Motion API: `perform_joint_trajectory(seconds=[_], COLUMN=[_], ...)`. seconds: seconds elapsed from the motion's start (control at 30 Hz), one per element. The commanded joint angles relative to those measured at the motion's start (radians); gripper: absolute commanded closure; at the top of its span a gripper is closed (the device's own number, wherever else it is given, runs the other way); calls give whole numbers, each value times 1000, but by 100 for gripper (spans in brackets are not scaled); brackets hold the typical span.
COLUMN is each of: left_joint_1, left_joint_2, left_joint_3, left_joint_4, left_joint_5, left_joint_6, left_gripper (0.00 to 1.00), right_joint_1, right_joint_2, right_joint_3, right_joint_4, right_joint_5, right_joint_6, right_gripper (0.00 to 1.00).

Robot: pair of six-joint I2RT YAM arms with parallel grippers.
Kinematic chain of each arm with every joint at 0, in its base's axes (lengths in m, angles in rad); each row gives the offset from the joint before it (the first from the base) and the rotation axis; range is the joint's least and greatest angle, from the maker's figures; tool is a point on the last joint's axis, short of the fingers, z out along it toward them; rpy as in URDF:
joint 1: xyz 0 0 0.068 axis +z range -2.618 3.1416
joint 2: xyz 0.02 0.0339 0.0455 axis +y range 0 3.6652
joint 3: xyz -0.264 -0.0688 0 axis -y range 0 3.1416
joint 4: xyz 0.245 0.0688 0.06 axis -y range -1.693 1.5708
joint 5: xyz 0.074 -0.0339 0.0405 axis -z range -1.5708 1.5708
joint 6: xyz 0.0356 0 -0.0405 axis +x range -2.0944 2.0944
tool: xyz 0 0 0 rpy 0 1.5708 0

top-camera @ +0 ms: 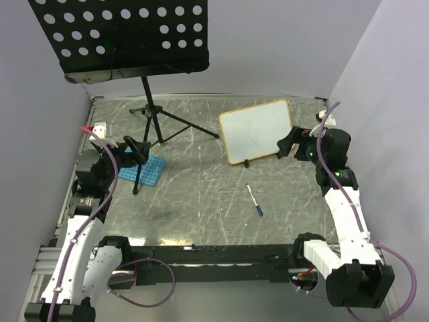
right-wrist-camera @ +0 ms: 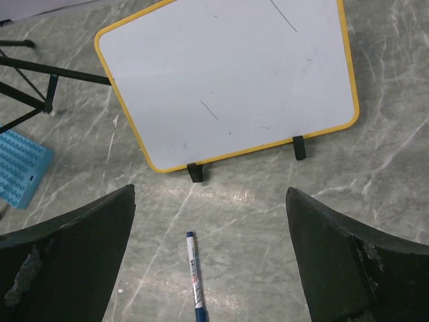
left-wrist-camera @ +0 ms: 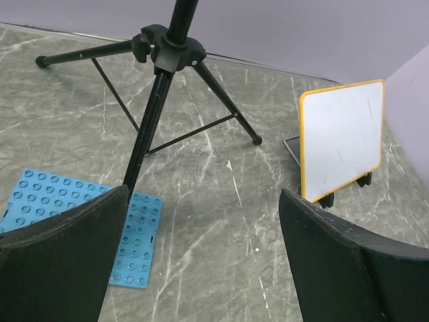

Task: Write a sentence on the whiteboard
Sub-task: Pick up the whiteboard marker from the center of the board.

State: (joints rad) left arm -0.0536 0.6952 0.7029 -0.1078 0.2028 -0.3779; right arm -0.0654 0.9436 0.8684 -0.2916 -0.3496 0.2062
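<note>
The whiteboard (top-camera: 257, 131) is small and white with an orange-tan frame, and it leans on black feet at the back right of the table. Its face (right-wrist-camera: 228, 74) carries only a few faint strokes, and no sentence shows on it. A blue-capped marker (top-camera: 254, 200) lies flat on the table in front of the board, seen below it between the jaws in the right wrist view (right-wrist-camera: 196, 278). My right gripper (top-camera: 295, 142) hovers open by the board's right edge, holding nothing (right-wrist-camera: 210, 193). My left gripper (top-camera: 136, 150) is open and empty at the far left (left-wrist-camera: 204, 194), with the whiteboard (left-wrist-camera: 342, 137) off to its right.
A black music stand (top-camera: 120, 33) rises on a tripod (top-camera: 151, 114) at the back left, and one leg reaches toward the board. A blue studded plate (top-camera: 149, 169) lies by the left gripper (left-wrist-camera: 74, 221). Grey walls close in the table on three sides.
</note>
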Motion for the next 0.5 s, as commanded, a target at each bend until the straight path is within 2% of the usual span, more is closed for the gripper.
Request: perform_joint_trajectory(seconds=[0.0, 0.17, 0.23, 0.3, 0.33, 0.47], left_joint_1=[3, 3, 3, 3, 3, 3], left_joint_2=[-17, -22, -20, -16, -13, 12], left_joint_3=[1, -3, -5, -5, -3, -3], left_joint_4=[66, 76, 79, 82, 82, 88], left_joint_5=[43, 63, 72, 82, 87, 130], left_joint_6=[22, 22, 19, 7, 1, -36], left_gripper=[3, 3, 3, 4, 4, 3], right_joint_1=[-2, 2, 9, 32, 47, 133], right_joint_2=[-19, -35, -45, -23, -10, 139], right_joint_3=[4, -19, -34, 7, 32, 147], right_joint_4=[25, 43, 49, -88, -154, -394], right_joint_5=[-74, -316, -513, -671, -657, -454], right_joint_6=[-14, -163, -296, -448, -569, -637], right_gripper=[0, 0, 0, 0, 0, 0])
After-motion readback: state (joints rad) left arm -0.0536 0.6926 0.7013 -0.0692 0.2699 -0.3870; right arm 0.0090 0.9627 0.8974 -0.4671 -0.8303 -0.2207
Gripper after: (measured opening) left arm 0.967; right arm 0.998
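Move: The marker lies on the table about 9 cm to the right hand's left, some 5 cm back and roughly 25 cm below its open fingers. The whiteboard leans on its stand beyond the marker, its middle about 18 cm ahead of this hand, 7 cm left and 18 cm lower. From the left hand the marker is some 42 cm to the right, 4 cm back and 27 cm below. The right hand swings about 8 cm left and 5 cm back towards the marker, turning counter-clockwise, fingers open. ##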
